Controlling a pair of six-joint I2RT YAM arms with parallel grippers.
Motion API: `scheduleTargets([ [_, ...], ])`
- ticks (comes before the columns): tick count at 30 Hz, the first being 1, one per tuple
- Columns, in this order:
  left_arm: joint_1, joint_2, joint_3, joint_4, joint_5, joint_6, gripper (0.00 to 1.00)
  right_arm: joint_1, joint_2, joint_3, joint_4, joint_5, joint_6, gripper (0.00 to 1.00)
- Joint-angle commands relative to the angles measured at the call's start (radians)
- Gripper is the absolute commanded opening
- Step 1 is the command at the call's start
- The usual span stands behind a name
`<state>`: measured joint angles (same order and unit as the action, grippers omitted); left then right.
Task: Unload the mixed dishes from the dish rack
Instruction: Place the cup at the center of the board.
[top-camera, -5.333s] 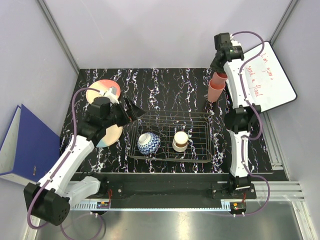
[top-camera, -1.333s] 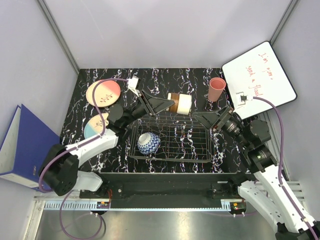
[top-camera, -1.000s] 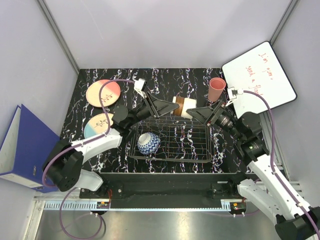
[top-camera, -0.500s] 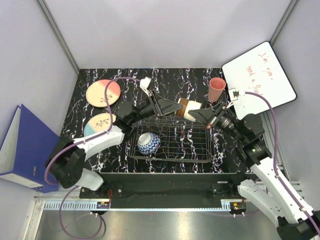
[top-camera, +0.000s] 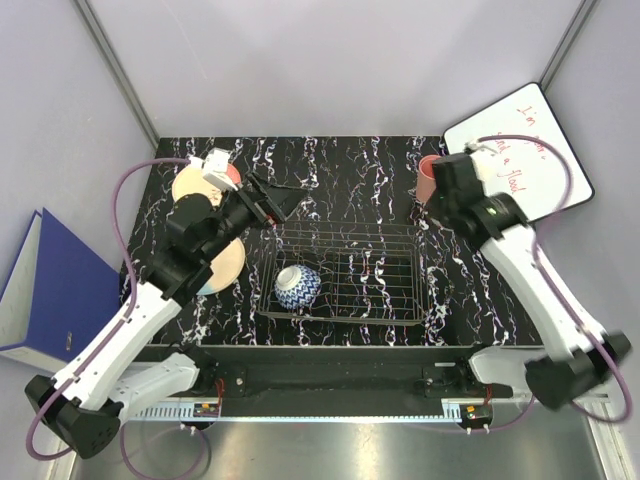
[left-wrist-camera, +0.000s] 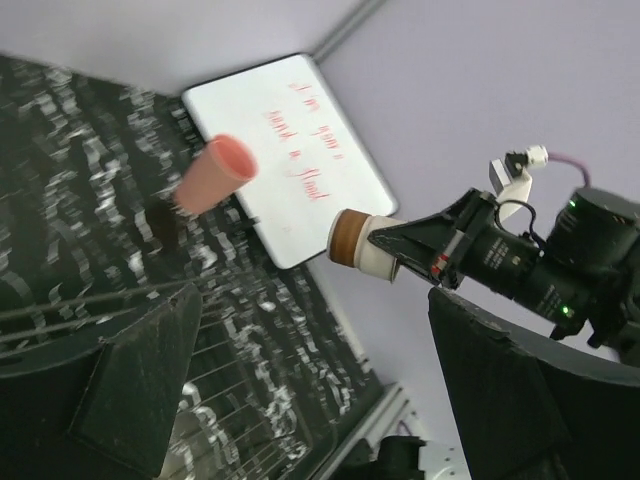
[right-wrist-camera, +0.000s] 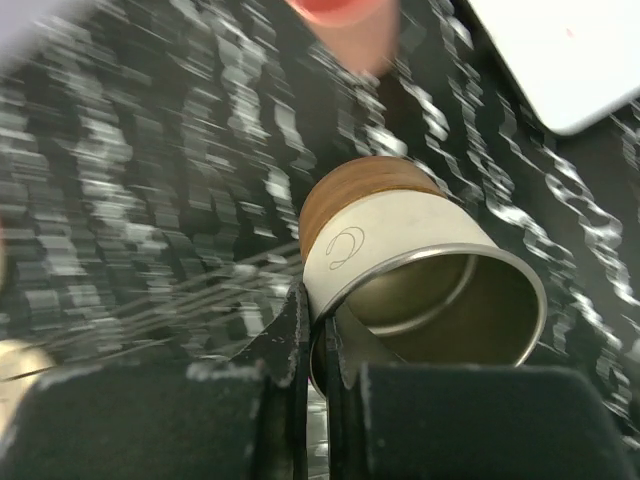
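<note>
The cream cup with a brown band (right-wrist-camera: 400, 250) is held by its rim in my shut right gripper (right-wrist-camera: 320, 320), off the table; it also shows in the left wrist view (left-wrist-camera: 365, 245). My right arm hides it in the top view. My left gripper (top-camera: 272, 208) is open and empty, its fingers (left-wrist-camera: 140, 380) wide apart, at the far left corner of the dish rack (top-camera: 400, 272). The blue-and-white bowl (top-camera: 298, 286) sits in the rack. The pink cups (top-camera: 428, 178) stand by my right wrist. The pink/cream plate (top-camera: 190, 188) and the blue/cream plate (top-camera: 225, 268) lie left of the rack, partly under my left arm.
A whiteboard with red writing (top-camera: 530, 150) leans at the back right, close to the pink cups (left-wrist-camera: 213, 175). A blue binder (top-camera: 45, 290) lies off the table's left edge. Grey walls close in the back and sides.
The cream cup passed from my left gripper to my right. The left gripper opened and drew back left; the right arm swung the cup back toward the pink cups.
</note>
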<state>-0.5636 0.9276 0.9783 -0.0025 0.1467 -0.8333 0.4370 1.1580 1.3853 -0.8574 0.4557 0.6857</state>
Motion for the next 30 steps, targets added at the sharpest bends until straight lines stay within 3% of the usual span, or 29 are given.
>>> scheduleTargets([
  [1,-0.004,0.017,0.01,-0.234,-0.121,0.059,0.99,-0.039,0.165,0.085,-0.164,0.132,0.028,0.0],
  [6,-0.004,0.007,0.008,-0.301,-0.134,0.074,0.99,-0.249,0.288,0.138,-0.122,-0.027,-0.023,0.0],
  [8,-0.004,0.002,0.007,-0.306,-0.134,0.077,0.99,-0.277,0.328,0.136,-0.101,-0.043,-0.035,0.0],
  [30,-0.004,0.034,-0.039,-0.314,-0.11,0.083,0.99,-0.32,0.724,0.224,-0.012,-0.155,-0.028,0.0],
])
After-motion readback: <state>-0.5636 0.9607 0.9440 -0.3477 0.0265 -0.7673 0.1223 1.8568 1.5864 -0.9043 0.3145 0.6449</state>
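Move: The cup in my right fingers is bound for bare marble about 12 cm ahead, 7 to the right and 25 below; the pink cup stands some 16 ahead, 3 right, the dish rack's middle 6 back, 16 left, both about as low. The blue-patterned bowl lies about 5 cm back from my open left hand, 1 cm left and 31 down, with the nearer plate some 20 cm to the left and 3 ahead. I keep the small cup pinched by its rim in my right hand and bring it down about 18 cm and 10 forward, swinging right first and easing back slightly left, tipping the fingers some 30 degrees downward, towards the marble just right of and nearer than the pink cup. My left hand, still wide open, sinks some 11 cm over the rack towards the bowl, tilting down. ##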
